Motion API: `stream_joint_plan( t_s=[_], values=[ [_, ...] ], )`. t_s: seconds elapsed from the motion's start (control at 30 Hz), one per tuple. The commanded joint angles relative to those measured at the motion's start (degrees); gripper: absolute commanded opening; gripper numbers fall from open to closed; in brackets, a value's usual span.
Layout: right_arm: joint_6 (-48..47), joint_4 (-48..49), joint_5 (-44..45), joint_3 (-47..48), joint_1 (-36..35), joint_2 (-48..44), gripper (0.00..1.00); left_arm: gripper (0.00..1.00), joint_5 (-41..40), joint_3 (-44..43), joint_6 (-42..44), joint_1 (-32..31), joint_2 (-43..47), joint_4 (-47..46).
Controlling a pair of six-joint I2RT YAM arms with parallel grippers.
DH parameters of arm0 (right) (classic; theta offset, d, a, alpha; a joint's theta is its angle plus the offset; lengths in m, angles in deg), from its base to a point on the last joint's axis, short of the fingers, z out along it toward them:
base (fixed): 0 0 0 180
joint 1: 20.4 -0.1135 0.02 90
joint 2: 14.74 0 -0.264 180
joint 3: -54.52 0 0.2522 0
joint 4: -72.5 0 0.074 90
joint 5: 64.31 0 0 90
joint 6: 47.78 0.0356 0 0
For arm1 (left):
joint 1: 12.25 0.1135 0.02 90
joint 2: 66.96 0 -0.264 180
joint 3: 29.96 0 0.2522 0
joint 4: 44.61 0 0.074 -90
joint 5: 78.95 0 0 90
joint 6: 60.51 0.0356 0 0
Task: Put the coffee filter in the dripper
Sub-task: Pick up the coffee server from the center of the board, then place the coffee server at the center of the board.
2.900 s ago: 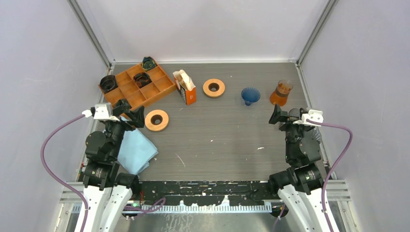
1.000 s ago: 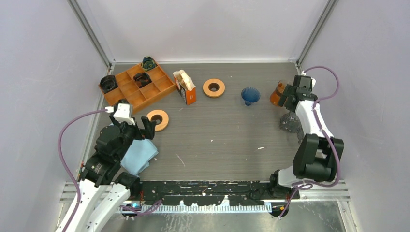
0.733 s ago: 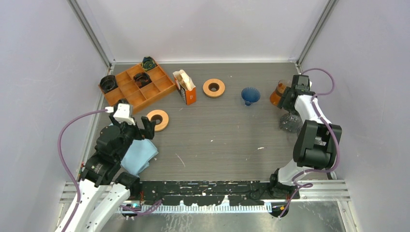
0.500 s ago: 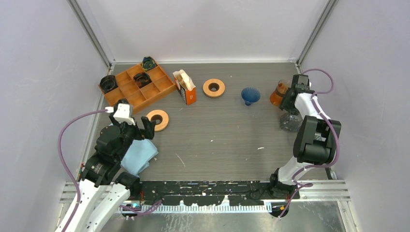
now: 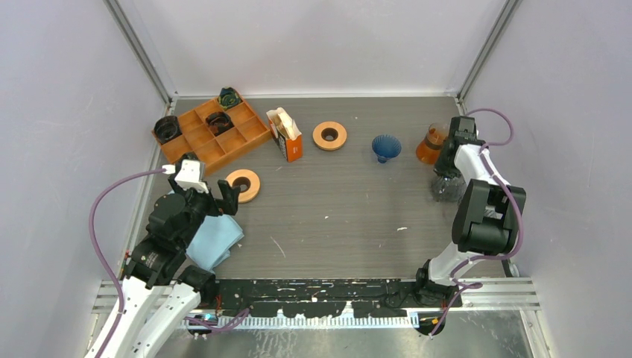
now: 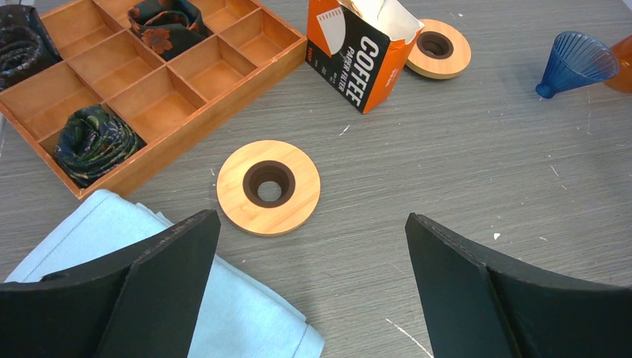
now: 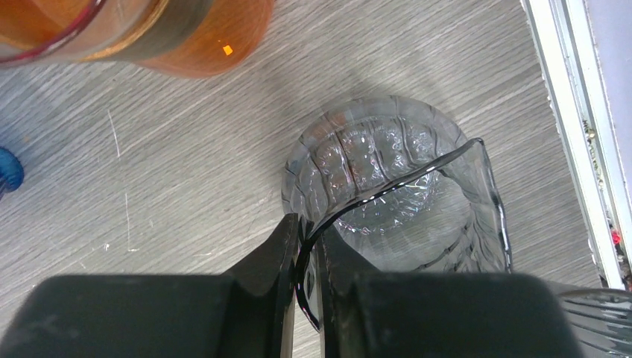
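Note:
White coffee filters [image 6: 378,10] poke out of an orange and black box [image 5: 285,135] at the back centre. A clear ribbed glass dripper [image 5: 446,187] stands at the right edge, and my right gripper [image 7: 307,227] is shut on its near rim [image 7: 387,186], one finger inside and one outside. In the top view that right gripper [image 5: 450,167] reaches down beside an orange glass carafe [image 5: 432,143]. A blue dripper [image 5: 386,147] stands left of the carafe. My left gripper [image 6: 310,216] hangs open and holds nothing, just short of a wooden ring [image 6: 268,186].
A wooden compartment tray [image 5: 240,135] with dark rolled cloths sits at the back left. A light blue cloth [image 5: 212,239] lies under the left arm. A second wooden ring [image 5: 329,135] lies beside the filter box. The metal frame rail [image 7: 574,134] runs close to the clear dripper.
My right gripper has come down over the clear dripper and its jaws have closed on the rim. The left arm has stayed where it was over the last second.

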Motion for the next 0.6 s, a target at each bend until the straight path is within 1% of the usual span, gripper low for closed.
stream_joint_plan(
  t_s=[0.0,0.07,0.27,0.43,0.57],
  values=[
    [-0.67,0.27,-0.59,-0.49,-0.54,-6.06,0.04,0.99,0.26,-0.48,1.31,-0.33,0.04,-1.27],
    [-0.82,-0.1,-0.68,-0.62,-1.65,-6.88,0.01,0.99,0.22,-0.55,1.45,-0.33,-0.08,-1.23],
    [-1.54,-2.39,0.06,-0.37,-7.31,-9.07,0.01,0.99,-0.61,-0.9,1.64,-0.38,-0.68,-0.93],
    [-4.15,-6.16,0.49,1.29,-13.82,-10.28,0.01,0.99,-0.7,-1.15,1.7,-0.29,-1.15,-0.6],
    [-6.03,-8.94,2.24,2.83,-20.93,-10.93,0.01,0.99,-0.87,-1.41,1.69,-0.26,-1.57,-0.31]
  ],
)
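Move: My right hand already has the clear coffee server pinched at its rim; the server's middle is about 3 cm to the right, 3 cm back and 4 cm below. The blue dripper stands some 18 cm left and 7 cm ahead, the amber jug about 8 cm ahead and 3 cm left, the clear cone roughly 11 cm back and 8 cm right, all near 5 cm lower. From my left hand, the server lies about 67 cm right, 10 ahead and 20 below. Keeping the server's rim pinched between my right fingertips, I raise it off the board first, nearly 3 cm in all, then swing it quickly left by about 10 cm, drawing back slightly, towards the blue dripper's side and away from the clear cone. My wrist turns nearly 20 degrees counter-clockwise on the way. ##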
